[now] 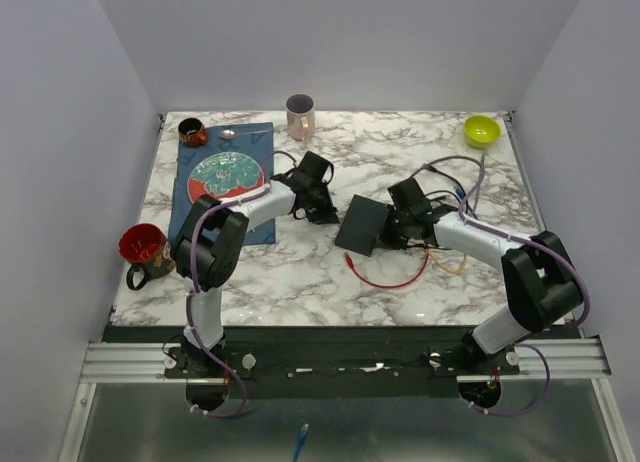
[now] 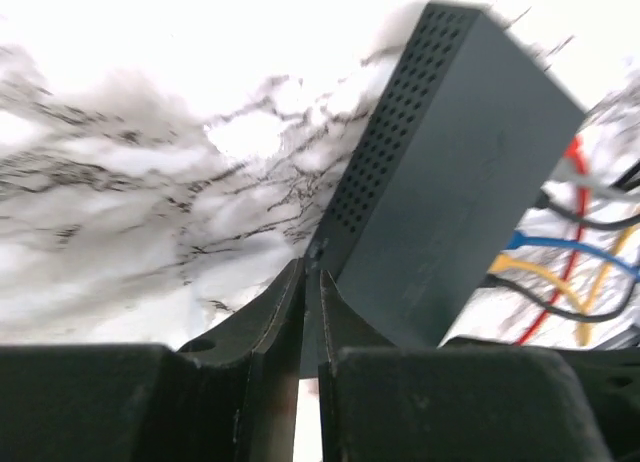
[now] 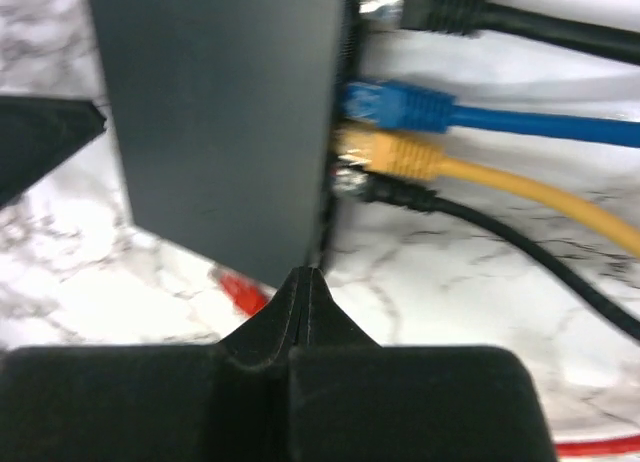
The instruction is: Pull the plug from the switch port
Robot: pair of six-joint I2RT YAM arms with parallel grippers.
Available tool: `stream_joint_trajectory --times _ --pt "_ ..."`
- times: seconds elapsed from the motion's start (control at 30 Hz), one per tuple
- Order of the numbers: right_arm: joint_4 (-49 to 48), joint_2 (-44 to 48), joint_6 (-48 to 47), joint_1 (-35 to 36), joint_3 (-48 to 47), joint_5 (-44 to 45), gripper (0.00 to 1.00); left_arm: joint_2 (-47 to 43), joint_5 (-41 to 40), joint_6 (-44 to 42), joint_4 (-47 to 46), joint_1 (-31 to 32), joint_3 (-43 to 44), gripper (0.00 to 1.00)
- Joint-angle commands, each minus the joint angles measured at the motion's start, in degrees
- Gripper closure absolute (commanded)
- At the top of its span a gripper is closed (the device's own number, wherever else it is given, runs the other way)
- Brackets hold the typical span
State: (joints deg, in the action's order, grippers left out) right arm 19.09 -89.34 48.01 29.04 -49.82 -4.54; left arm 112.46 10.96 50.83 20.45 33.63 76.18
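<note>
The matte-black switch (image 1: 362,225) is in the middle of the table, lying flat. My left gripper (image 1: 333,218) is shut on nothing, just left of the switch; in the left wrist view the switch (image 2: 450,182) lies beyond the fingertips (image 2: 311,272). My right gripper (image 3: 305,274) is shut on nothing, with its tip just off the near corner of the switch (image 3: 230,112) on the socket side. A blue plug (image 3: 395,104), a yellow plug (image 3: 395,154) and two black plugs (image 3: 400,192) sit in the sockets. A red cable (image 1: 385,277) lies loose in front of the switch.
Cables (image 1: 455,197) trail right of the switch around my right arm. A plate (image 1: 225,174) on a blue cloth (image 1: 200,207) lies at the left. A red mug (image 1: 143,247), a dark cup (image 1: 192,132), a pink mug (image 1: 300,115) and a green bowl (image 1: 481,130) line the edges.
</note>
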Motion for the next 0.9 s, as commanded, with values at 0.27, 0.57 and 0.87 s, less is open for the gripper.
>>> stream_joint_trajectory --times 0.27,0.57,0.87 --pt "5.2 3.6 -6.6 -0.1 -15.0 13.6 0.99 -19.8 -10.5 0.4 -0.8 -0.5 -7.2 0.79" --pt "7.4 -11.6 -6.7 -8.5 -26.2 10.5 0.99 -19.6 -8.9 1.7 -1.6 6.1 -15.4 0.80" --pt "10.3 -21.0 -7.9 -12.1 -31.9 10.9 0.99 -16.7 -8.4 2.0 -2.9 7.0 -18.2 0.82"
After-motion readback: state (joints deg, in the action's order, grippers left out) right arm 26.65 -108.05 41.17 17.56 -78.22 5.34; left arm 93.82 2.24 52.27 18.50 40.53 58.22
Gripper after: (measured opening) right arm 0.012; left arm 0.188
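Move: The switch lies slanting between the hands, its middle about 5 cm ahead and 5 cm left of the right fingertips, which are at its near port-side corner, some 3 cm above it. From them the plugged red plug is about 10 cm ahead and 4 cm right, the blue plug 5 cm ahead and 1 cm right, and the loose red plug 3 cm back and 7 cm left. From the left hand the switch's middle is 2 cm ahead, 7 cm right. The right hand, fingers shut, lifts from the switch's near port-side corner and arcs about 15 cm forward along the port side, rising over 11 cm before sinking again and edging 6 cm right, to come down just beyond the far corner by the plugged red plug. Meanwhile the left hand, fingers still nearly closed, rises as high beside the switch's vented side, then draws back and sinks to end about 7 cm nearer the base, off the near left corner by the loose red plug. ##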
